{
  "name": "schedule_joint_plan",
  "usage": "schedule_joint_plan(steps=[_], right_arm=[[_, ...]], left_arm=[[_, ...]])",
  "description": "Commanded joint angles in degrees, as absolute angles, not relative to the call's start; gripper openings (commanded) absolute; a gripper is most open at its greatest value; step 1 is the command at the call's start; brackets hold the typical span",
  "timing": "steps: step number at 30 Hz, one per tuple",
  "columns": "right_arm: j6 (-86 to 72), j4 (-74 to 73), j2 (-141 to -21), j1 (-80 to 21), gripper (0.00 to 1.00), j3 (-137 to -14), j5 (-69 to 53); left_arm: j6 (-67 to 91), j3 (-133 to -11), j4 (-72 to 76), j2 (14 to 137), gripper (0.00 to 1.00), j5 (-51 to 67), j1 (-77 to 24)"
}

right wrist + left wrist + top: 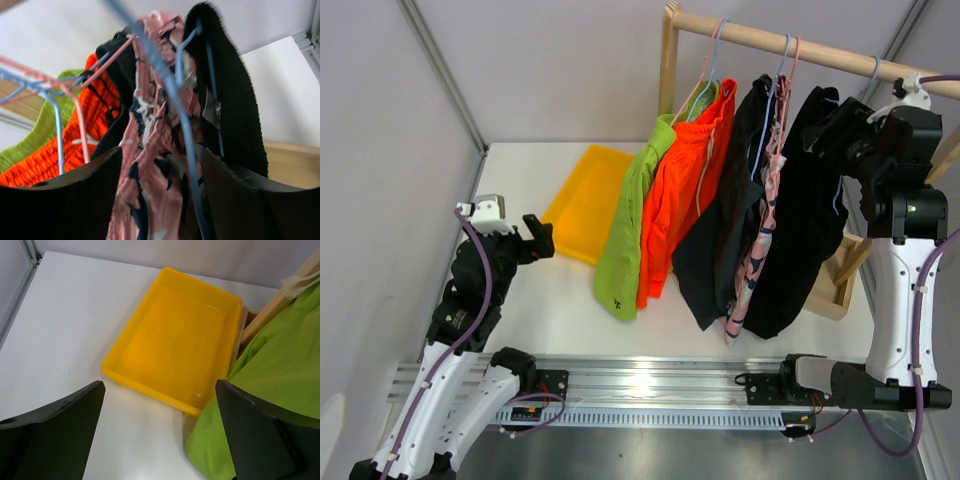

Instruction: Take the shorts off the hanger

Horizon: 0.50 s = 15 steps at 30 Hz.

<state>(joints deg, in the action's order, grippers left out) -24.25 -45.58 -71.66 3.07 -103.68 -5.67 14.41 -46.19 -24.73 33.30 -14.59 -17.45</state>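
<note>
Five shorts hang on hangers from a wooden rod [800, 48]: lime green [625, 240], orange [685, 200], black [735, 220], pink patterned [760, 240], black [810, 230]. My right gripper [826, 135] is up at the waistband of the rightmost black shorts. In the right wrist view it [160, 200] is open, its jaws standing either side of the pink shorts [150, 150] and a blue hanger wire [175, 115], with the black shorts [235, 100] to the right. My left gripper [538, 238] [160, 435] is open and empty, well above the table beside the green shorts [280, 375].
A yellow tray [582, 200] [145, 385] lies on the table behind the green shorts. The rack's wooden post [668, 70] and its foot [835, 285] stand at the back and right. A metal rail [650, 385] runs along the near edge.
</note>
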Motion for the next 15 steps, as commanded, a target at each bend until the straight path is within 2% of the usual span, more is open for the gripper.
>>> schedule_joint_plan(steps=[1, 8, 10, 13, 15], right_arm=[[-21.62, -46.15, -70.05, 1.06, 0.66, -102.93, -2.03], [-21.01, -45.79, -67.33, 0.18, 0.44, -98.7, -0.09], [-20.39, -46.76, -66.89, 0.18, 0.42, -98.88, 2.81], [-19.43, -47.46, -65.66, 0.18, 0.29, -99.23, 5.27], [-18.99, -48.07, -65.13, 0.18, 0.16, -99.67, 7.02]], left_arm=[[13.27, -47.72, -23.99, 32.78, 0.99, -13.71, -17.14], [13.27, -47.64, -24.08, 33.05, 0.99, -13.45, -17.14], [13.27, -47.64, -24.08, 33.05, 0.99, -13.45, -17.14], [13.27, -47.64, -24.08, 33.22, 0.99, -13.36, -17.14], [13.27, -47.64, -24.08, 33.22, 0.99, -13.27, -17.14]])
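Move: The right hand is at the near arm of the black shorts' blue hanger, which runs between its open fingers, about 1 cm right, 1 cm back and 2 cm below centre. The black shorts' waistband lies some 4 cm ahead, level sideways and about 4 cm lower; the pink patterned shorts hang roughly 7 cm left, 3 cm ahead and 10 cm lower. From the left hand that hanger arm lies some 55 cm right, 8 cm ahead and 15 cm higher. The right hand sinks and draws back about 2 cm each way along the near arm of the black shorts' blue hanger, edging slightly left before swinging right to finish about 1 cm right of its start, with the wrist turning some 5 degrees clockwise and its left side dipping as much. Meanwhile its fingers close from about three-quarters open to nearly shut around the blue hanger arm, leaving the pink shorts off to the left. ##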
